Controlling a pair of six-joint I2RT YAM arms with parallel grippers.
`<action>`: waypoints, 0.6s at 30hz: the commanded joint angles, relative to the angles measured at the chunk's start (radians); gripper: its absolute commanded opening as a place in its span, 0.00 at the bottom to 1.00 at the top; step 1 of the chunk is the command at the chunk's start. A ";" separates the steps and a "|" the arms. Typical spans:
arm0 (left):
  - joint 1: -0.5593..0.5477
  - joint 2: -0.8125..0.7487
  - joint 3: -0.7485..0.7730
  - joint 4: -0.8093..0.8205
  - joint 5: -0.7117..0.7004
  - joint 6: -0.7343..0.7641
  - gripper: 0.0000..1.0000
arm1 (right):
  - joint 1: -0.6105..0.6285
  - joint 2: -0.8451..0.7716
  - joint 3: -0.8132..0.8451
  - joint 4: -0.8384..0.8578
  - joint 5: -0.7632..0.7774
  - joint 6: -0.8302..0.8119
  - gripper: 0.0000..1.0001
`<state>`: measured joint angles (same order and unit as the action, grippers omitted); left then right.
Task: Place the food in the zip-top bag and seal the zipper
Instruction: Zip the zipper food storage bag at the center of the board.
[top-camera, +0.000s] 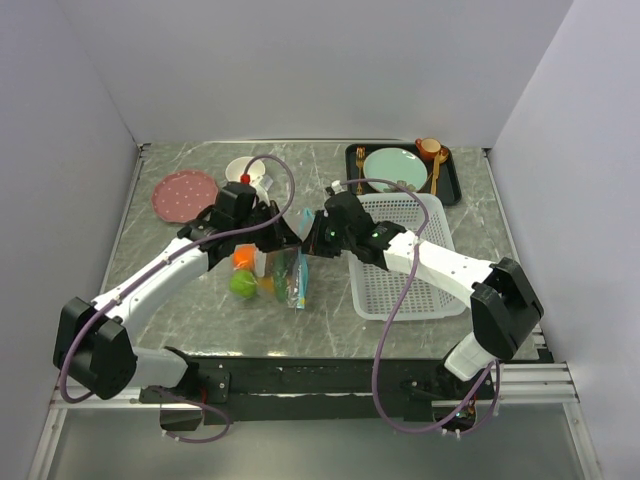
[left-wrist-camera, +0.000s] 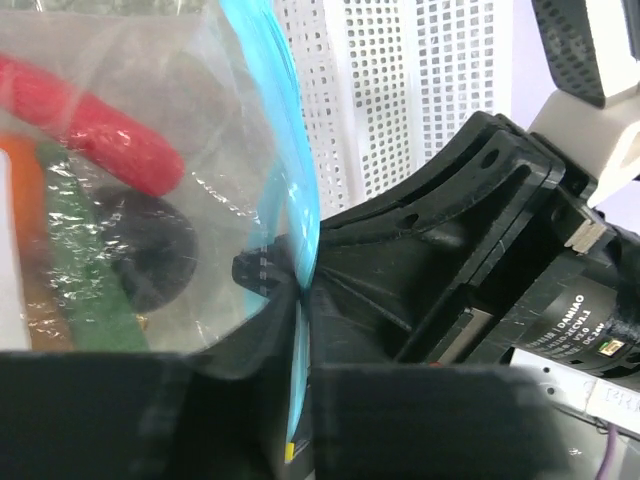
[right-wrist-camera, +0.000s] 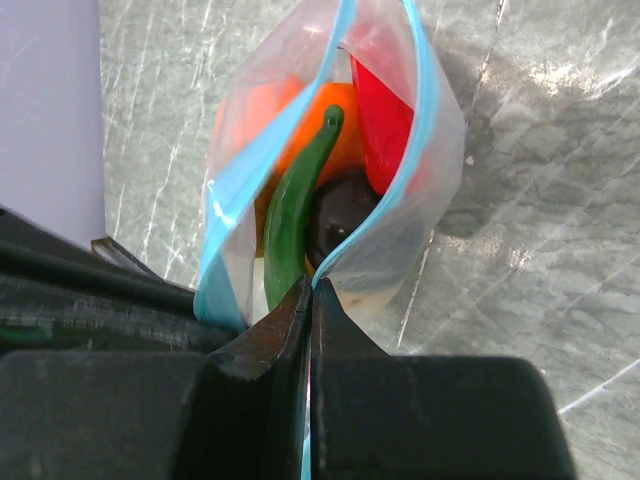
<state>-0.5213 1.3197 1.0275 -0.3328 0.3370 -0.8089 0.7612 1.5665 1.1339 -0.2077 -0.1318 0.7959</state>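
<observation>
The zip-top bag (top-camera: 295, 280) hangs over the table between both arms, holding the food: an orange (top-camera: 243, 258), a green apple (top-camera: 241, 284), a red chili (left-wrist-camera: 110, 135), a long green pepper (right-wrist-camera: 293, 215) and a dark round fruit (right-wrist-camera: 340, 215). Its teal zipper (right-wrist-camera: 422, 130) gapes apart above the food in the right wrist view. My right gripper (right-wrist-camera: 311, 287) is shut on that strip at its near end. My left gripper (left-wrist-camera: 300, 305) is slightly open around the zipper (left-wrist-camera: 290, 150), tip to tip with the right gripper (top-camera: 312, 236). The left gripper (top-camera: 292, 238) sits just left of it.
A white mesh basket (top-camera: 405, 255) stands under the right arm. At the back right a black tray (top-camera: 452, 182) carries a teal plate (top-camera: 395, 168) and an orange cup (top-camera: 428, 148). A pink plate (top-camera: 185, 195) and a white bowl (top-camera: 245, 172) sit at the back left.
</observation>
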 joint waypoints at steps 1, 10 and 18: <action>-0.003 -0.025 0.013 0.012 -0.009 0.004 0.20 | -0.005 -0.033 0.059 0.056 0.018 0.009 0.04; -0.003 -0.239 -0.073 -0.095 -0.323 -0.013 0.65 | -0.005 -0.031 0.064 0.021 0.050 0.019 0.04; -0.003 -0.379 -0.208 -0.106 -0.268 -0.099 0.72 | -0.016 -0.034 0.063 0.008 0.083 0.019 0.04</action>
<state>-0.5213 0.9936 0.8902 -0.4263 0.0547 -0.8413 0.7601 1.5665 1.1519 -0.2142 -0.0891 0.8074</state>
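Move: The zip-top bag's blue zipper stands between the two hands, right at the left fingertips and also in the right fingertips. From the left hand the orange in the bag lies about 13 cm left, 3 cm back and 12 cm below, and the green apple 13 cm left and 10 cm back, equally low. The white basket's middle is some 26 cm to its right and 3 cm back, about 13 cm below. The blue zipper comes free of the left fingers, which open wide while that hand draws off to the left about 6.5 cm, away from the right hand and over the bagged food, then also rising and easing back some 2 cm each, turning about 15 degrees counter-clockwise. The right fingers stay shut, still pinching the zipper edge, with only about 1 cm of forward drift. ##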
